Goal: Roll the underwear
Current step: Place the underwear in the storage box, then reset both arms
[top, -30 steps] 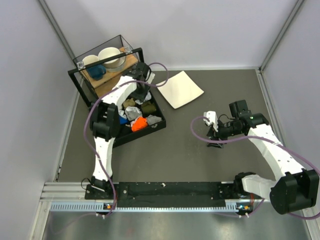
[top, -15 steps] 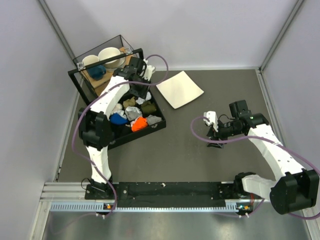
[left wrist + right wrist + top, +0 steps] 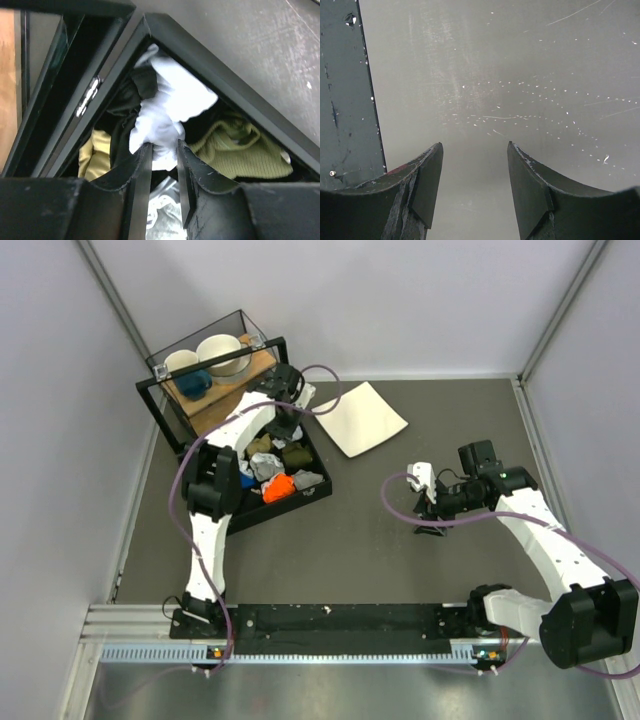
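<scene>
The underwear (image 3: pixel 170 107) is a crumpled white cloth in the far corner of the black bin (image 3: pixel 318 492), lying on dark fabric. My left gripper (image 3: pixel 164 145) reaches down into that corner and is shut on the underwear's lower fold, with white cloth pinched between the fingertips. In the top view the left gripper (image 3: pixel 289 408) sits over the bin's far corner. My right gripper (image 3: pixel 475 147) is open and empty, pointing down at the bare grey table; in the top view the right gripper (image 3: pixel 431 520) is right of centre.
The bin holds an olive knit bundle (image 3: pixel 235 150), a yellow cloth (image 3: pixel 92 155), and orange (image 3: pixel 278 486), blue and grey bundles. A white square plate (image 3: pixel 362 418) lies beyond the bin. A glass box with bowls (image 3: pixel 210 360) stands at the back left.
The left arm's elbow swung out to the left half a second ago and has come back; its gripper stays at the bin's far corner. The right arm has not moved.
</scene>
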Controlling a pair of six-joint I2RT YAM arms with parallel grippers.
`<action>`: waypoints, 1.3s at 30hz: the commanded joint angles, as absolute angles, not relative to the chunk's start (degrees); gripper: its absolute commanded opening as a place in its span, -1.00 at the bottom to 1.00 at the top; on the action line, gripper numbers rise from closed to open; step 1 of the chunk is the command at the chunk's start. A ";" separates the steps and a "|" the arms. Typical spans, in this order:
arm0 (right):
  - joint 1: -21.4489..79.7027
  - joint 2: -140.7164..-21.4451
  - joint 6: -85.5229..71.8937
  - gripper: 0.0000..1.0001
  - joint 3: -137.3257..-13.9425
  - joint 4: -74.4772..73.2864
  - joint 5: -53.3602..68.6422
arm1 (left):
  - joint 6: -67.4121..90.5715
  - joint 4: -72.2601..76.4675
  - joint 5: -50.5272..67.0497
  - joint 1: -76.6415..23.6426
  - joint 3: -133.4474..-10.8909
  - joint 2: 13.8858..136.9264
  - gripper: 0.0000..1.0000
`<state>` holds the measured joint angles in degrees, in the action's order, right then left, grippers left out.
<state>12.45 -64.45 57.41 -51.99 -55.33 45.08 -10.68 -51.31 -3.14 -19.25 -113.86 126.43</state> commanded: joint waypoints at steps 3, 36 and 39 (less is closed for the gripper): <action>11.87 -63.99 57.92 0.10 -51.77 -55.55 46.32 | -12.92 -56.95 -7.91 -18.90 -117.86 133.50 -0.40; 4.83 -56.25 19.76 0.98 -73.65 -45.55 32.36 | -0.20 -32.11 19.34 -18.46 -69.46 47.62 0.98; 4.92 -54.76 6.32 0.98 -74.36 -39.22 25.43 | 6.65 -29.53 14.97 -18.46 -62.15 33.82 0.98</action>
<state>5.54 -56.42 29.58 -72.23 -48.36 34.79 -1.98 -38.02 16.47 -18.70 -69.71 48.71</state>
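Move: The white rolled underwear lies in the box's far right corner, about 2 cm ahead of the left fingertips, 1 cm to their right and 2 cm below. From that hand, the olive roll is some 4 cm back and 2 cm right; the khaki one is about 2 cm back and 7 cm left. From the right hand, the white underwear is about 21 cm forward, 31 cm left. The white underwear, already in its corner under the left fingertips, gets a last short press down of about 1.5 cm; the fingers then open wide and come free. The left hand climbs and draws back towards its base, some 25 cm each, tilting its fingers up and forward. Late on, the right hand rises about 16 cm and slightly forward, opening and turning clockwise. ##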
